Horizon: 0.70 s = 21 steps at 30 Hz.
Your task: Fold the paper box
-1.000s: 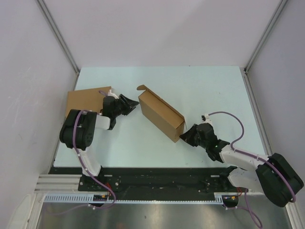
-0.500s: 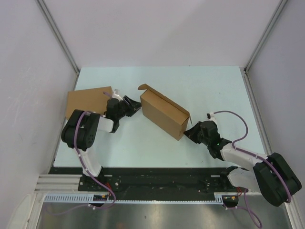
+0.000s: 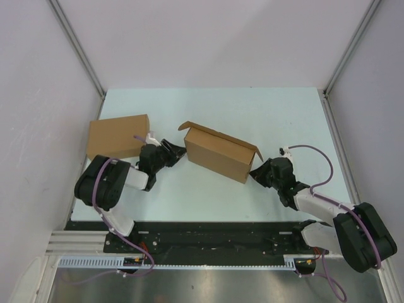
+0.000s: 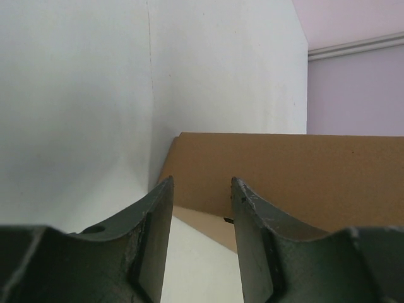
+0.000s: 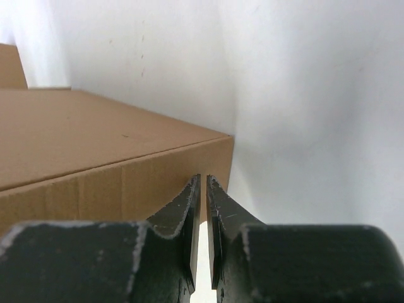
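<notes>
The paper box (image 3: 218,154) lies mid-table, a brown cardboard box with a raised flap at its left end (image 3: 189,126) and another at its right end. My left gripper (image 3: 179,151) is open just left of the box's left end, with nothing between its fingers. In the left wrist view the box (image 4: 284,170) fills the space ahead of the open gripper (image 4: 201,189). My right gripper (image 3: 255,172) is shut at the box's near right corner. In the right wrist view its tips (image 5: 203,180) sit against the box's side wall (image 5: 95,139), holding nothing.
A second plain brown cardboard box (image 3: 117,137) stands at the left edge of the pale table (image 3: 284,120), behind my left arm. White walls close in the back and both sides. The arms' base rail (image 3: 208,233) runs along the near edge.
The paper box has swung round so its long side lies closer to level, its right end shifting right and back. My right gripper followed that end; the left gripper dropped slightly toward the near side.
</notes>
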{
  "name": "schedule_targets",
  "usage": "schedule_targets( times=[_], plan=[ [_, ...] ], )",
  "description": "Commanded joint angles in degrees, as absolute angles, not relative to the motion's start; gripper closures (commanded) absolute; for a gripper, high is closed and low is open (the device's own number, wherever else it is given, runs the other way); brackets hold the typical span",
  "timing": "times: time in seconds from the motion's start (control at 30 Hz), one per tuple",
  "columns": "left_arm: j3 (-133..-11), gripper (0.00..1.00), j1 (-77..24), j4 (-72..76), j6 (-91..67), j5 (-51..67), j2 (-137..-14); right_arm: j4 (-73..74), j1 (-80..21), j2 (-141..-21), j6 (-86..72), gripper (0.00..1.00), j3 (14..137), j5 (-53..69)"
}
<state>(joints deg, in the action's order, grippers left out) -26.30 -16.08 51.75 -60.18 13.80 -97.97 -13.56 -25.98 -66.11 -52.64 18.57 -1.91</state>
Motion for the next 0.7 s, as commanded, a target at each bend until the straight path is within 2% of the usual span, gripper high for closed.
schedule_targets(
  times=[0.0,0.5,0.67],
  plan=[
    [-23.8,0.53,-18.8,51.8,-60.6,12.4,-92.4,-14.9,-24.2,-67.0,-50.3,0.87,19.4,-0.7],
    [-10.8,0.53,-22.6,42.9,-61.7,0.5,-77.3,-14.8,-19.4,-67.9,-46.7,0.86,20.5,0.9],
    [-10.7,0.53,-22.6,40.5,-61.6,-1.4,-75.2,-12.2,-18.9,-67.0,-44.5,0.85,21.8,0.0]
  ],
)
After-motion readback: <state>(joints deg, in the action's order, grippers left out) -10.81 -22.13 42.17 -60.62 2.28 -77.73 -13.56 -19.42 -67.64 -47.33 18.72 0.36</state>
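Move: Straight off to the left hand's right, about level in height, is the box's middle, some 13 cm away; the box stands on edge with its left end right by those fingers. From the right hand, the box's middle lies around 9 cm ahead and 10 cm to the left. The left ear flap sticks out about 7 cm ahead of the left hand and 6 cm above. The spare carton lies 21 cm to that hand's left and 6 cm farther out. Drawing back about 8 cm beside the box's left end, the left hand brings that end towards the robot, edging left and slightly down near the finish, fingers kept part open. The right hand, nearly shut, stays by the right end and eases about 3 cm to the right and a little forward as the box squares up. ##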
